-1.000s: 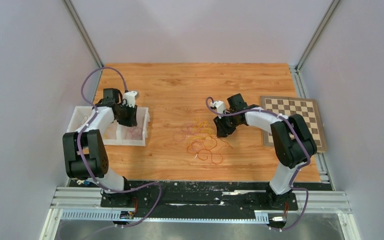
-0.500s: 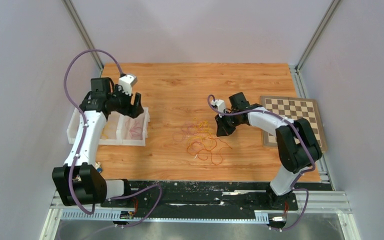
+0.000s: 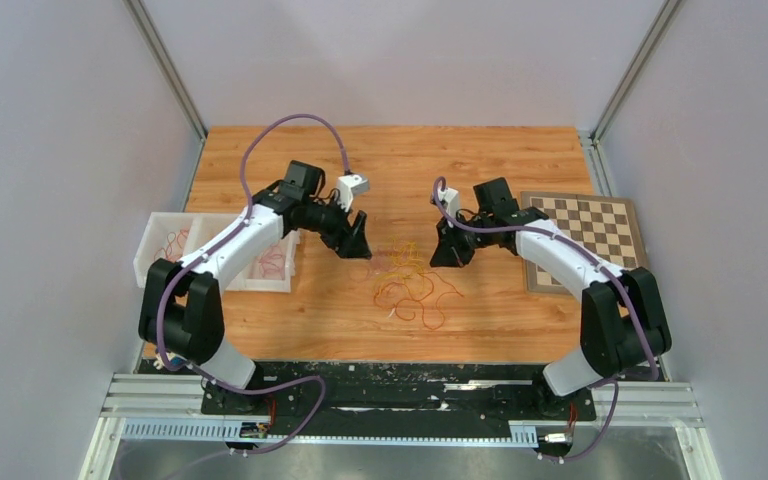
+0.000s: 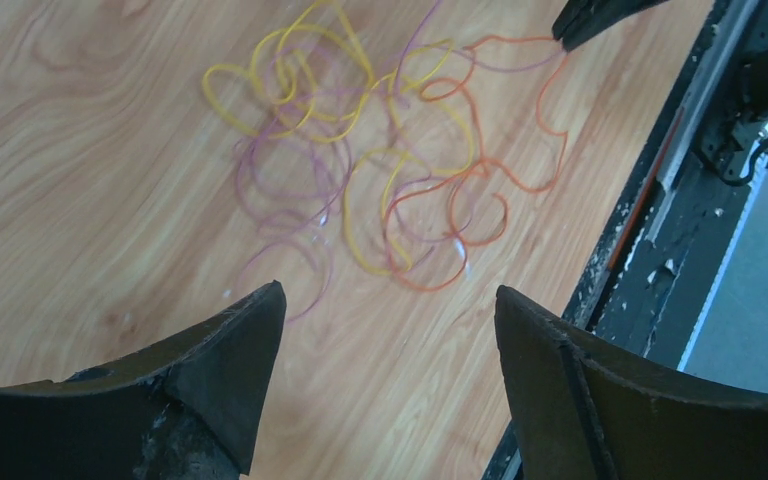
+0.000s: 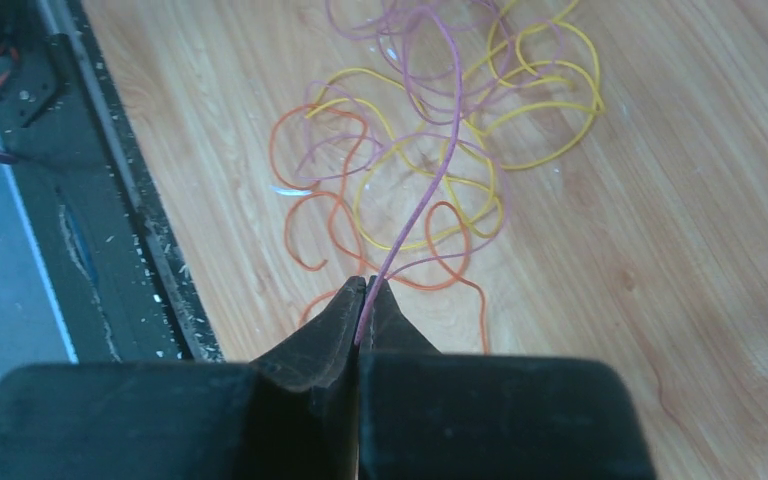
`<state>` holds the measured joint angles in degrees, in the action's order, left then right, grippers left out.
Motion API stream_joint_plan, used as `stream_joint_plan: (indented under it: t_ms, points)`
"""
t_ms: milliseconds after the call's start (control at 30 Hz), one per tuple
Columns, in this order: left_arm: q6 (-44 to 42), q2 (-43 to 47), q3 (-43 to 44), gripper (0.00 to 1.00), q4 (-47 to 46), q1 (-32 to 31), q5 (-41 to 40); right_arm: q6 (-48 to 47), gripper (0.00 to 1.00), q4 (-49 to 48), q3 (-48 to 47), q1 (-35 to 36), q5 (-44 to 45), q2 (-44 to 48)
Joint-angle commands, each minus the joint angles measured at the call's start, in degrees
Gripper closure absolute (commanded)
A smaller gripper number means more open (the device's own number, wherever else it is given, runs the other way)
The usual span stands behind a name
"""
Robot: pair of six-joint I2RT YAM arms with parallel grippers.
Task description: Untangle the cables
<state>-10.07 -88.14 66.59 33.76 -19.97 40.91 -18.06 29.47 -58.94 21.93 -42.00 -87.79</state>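
The cables [image 3: 410, 280] lie as a loose tangle of orange, yellow and pink strings in the middle of the wooden table. My left gripper [image 3: 357, 245] hangs just left of the tangle, open and empty. In the left wrist view the cables [image 4: 390, 180] lie beyond its gripper [image 4: 390, 290], not between the fingers. My right gripper [image 3: 443, 255] is at the tangle's right edge, shut on a pink cable [image 5: 445, 130]. In the right wrist view that cable runs from the closed gripper [image 5: 365, 282] up into the pile [image 5: 430, 200]. The right gripper's tip [image 4: 600, 15] shows at the top of the left wrist view.
A white divided tray [image 3: 160, 225] with a few strings in it stands at the table's left edge. A chessboard [image 3: 590, 235] lies at the right. The black mounting rail [image 3: 400, 385] runs along the near edge.
My left arm swung right from the tray to the tangle and its gripper opened. My right gripper closed on the pink cable and rose.
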Motion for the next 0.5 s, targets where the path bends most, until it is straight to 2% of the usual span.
stream_joint_plan:
  t_ms: [0, 267, 467]
  points:
    - [4.44, -2.98, 2.06, 0.15, -9.31, -3.26, 4.00, 1.01, 1.00, 0.16, -1.03, -0.10, -6.48, 3.60]
    - [8.71, -8.40, 5.83, 0.13, -17.01, -6.40, 6.07, -0.50, 1.00, 2.10, -3.86, 0.03, -11.93, 6.88]
    - [9.68, -13.68, 12.13, 0.15, -16.33, -8.65, 6.73, -0.54, 1.00, 3.76, -6.88, -0.04, -14.94, 7.17]
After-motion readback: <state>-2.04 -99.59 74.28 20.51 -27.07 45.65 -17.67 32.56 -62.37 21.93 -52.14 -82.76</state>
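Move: To the left hand's right, about 17 cm off, 3 cm back and some 7 cm lower, is the lifted stretch of the purple cable that the right fingers already hold. On the table 13 cm below that hand, the yellow coil lies 13 cm right and 4 cm ahead, the orange loops 18 cm right and 8 cm back. From the right hand, the tangle's middle is about 8 cm left, level fore and aft, and 10 cm below. Closing in on the raised purple cable, the open left hand travels about 8 cm to the right over the tangle's far side, easing forward as it goes, with its fingers tipping up slightly. Meanwhile the right hand keeps its shut fingers on the purple cable and lifts some 6 cm, drifting a little back and left and tilting its fingertips up about 10 degrees. ##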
